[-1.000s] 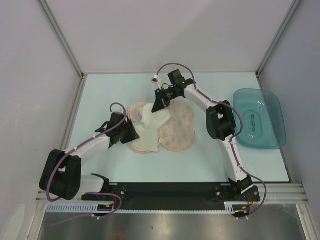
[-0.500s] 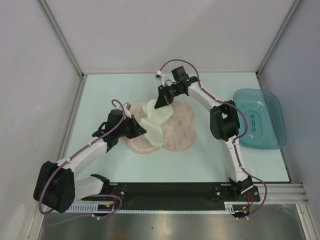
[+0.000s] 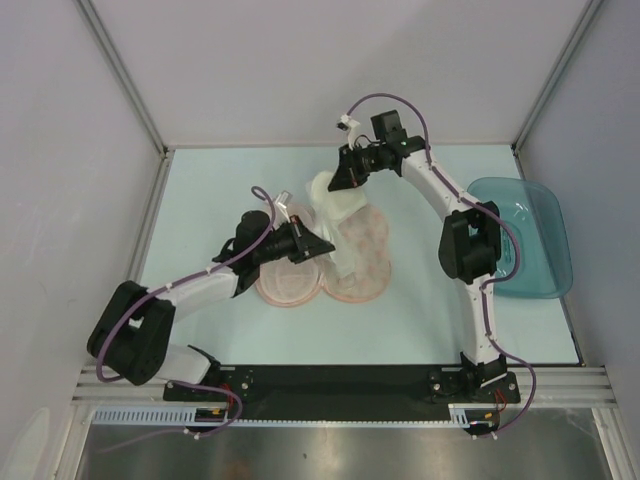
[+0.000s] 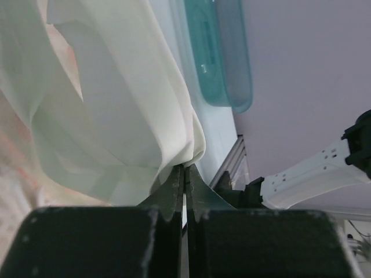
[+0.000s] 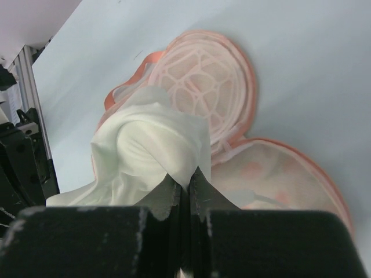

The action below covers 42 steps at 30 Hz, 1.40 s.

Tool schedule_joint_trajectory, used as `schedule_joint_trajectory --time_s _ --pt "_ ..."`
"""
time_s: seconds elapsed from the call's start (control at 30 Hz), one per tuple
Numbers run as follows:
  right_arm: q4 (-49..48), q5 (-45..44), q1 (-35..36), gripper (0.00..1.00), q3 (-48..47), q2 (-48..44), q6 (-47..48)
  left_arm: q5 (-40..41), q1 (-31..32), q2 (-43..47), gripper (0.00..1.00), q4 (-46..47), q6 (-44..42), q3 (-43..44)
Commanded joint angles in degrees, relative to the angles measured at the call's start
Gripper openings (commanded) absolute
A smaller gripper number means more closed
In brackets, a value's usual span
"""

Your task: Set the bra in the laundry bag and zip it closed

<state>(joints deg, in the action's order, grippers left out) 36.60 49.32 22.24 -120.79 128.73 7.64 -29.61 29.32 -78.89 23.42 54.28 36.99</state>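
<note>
The white bra [image 3: 338,215] hangs stretched above the open peach-pink laundry bag [image 3: 289,285], which lies flat mid-table with its two lobes spread. My right gripper [image 3: 336,186] is shut on the bra's far end and holds it up. My left gripper [image 3: 327,247] is shut on the bra's near edge. In the left wrist view the jaws [image 4: 185,169] pinch a fold of the bra [image 4: 116,98]. The right wrist view has the closed jaws [image 5: 188,175] biting the bra [image 5: 145,145] over the bag's mesh lining [image 5: 203,75].
A translucent teal tray [image 3: 520,240] sits at the table's right edge, also seen edge-on as the teal tray [image 4: 217,52] from the left wrist. Grey enclosure walls and metal posts ring the table. The right arm [image 4: 313,174] crosses close behind the bra.
My left gripper has shut on the bra and moved right. The right gripper has carried the bra's far end up and rightwards, pulling the bra off the bag's left lobe.
</note>
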Motion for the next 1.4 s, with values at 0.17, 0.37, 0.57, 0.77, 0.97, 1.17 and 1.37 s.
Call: schedule_joint_trajectory --time_s 0.17,0.37,0.57,0.77,0.97,1.17,1.37 --pt "4.01 -0.63 -0.36 0.0 -3.75 0.03 3.61 0.16 0.21 -4.6 0.0 9.99 6.98 -0.16" --pt "2.16 -2.21 3.15 0.0 -5.15 4.85 3.97 0.86 -2.68 -4.34 0.0 7.96 7.33 -7.72" --pt "1.37 -2.65 5.97 0.0 -9.28 9.34 3.0 2.71 -7.16 0.31 0.0 0.86 4.09 -12.38" --pt "0.32 -2.12 8.61 0.0 -12.19 12.16 0.98 6.23 -11.3 6.64 0.0 -9.78 -0.32 -13.52" --pt "-1.35 -2.47 10.19 0.0 -11.66 13.22 -0.96 7.37 -14.64 9.28 0.0 -17.44 -3.3 -13.44" --pt "-3.02 -2.3 10.72 0.0 -11.92 14.53 -2.8 8.51 -15.87 8.84 0.0 -19.02 -4.53 -14.4" --pt "-4.34 -1.95 10.81 0.0 -12.1 16.55 -3.86 12.2 -16.4 8.93 0.0 -21.66 -6.38 -14.67"
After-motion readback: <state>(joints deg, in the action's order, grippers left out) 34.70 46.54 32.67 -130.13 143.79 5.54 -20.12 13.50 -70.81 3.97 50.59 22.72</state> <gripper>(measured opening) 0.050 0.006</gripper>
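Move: Both grippers already hold the bra up between them. From the left hand, the laundry bag's left half lies about 12 cm left, 7 cm ahead and 14 cm below; its right half is some 6 cm right and 8 cm ahead, equally low; the bra's middle is about 10 cm ahead, 2 cm right. From the right hand, that left half lies roughly 15 cm left, 10 cm back and 15 cm below. Leftward and down together, after a brief 1–2 cm sway to the right, both hands carry the bra across from the bag's right half to the left one. The left hand goes about 13 cm left and 12 cm down, its fingers turning some 35 degrees to point lower and farther forward; the right goes about 10 cm left and 9 down, drawing back slightly. Both grips stay shut on the cloth. ##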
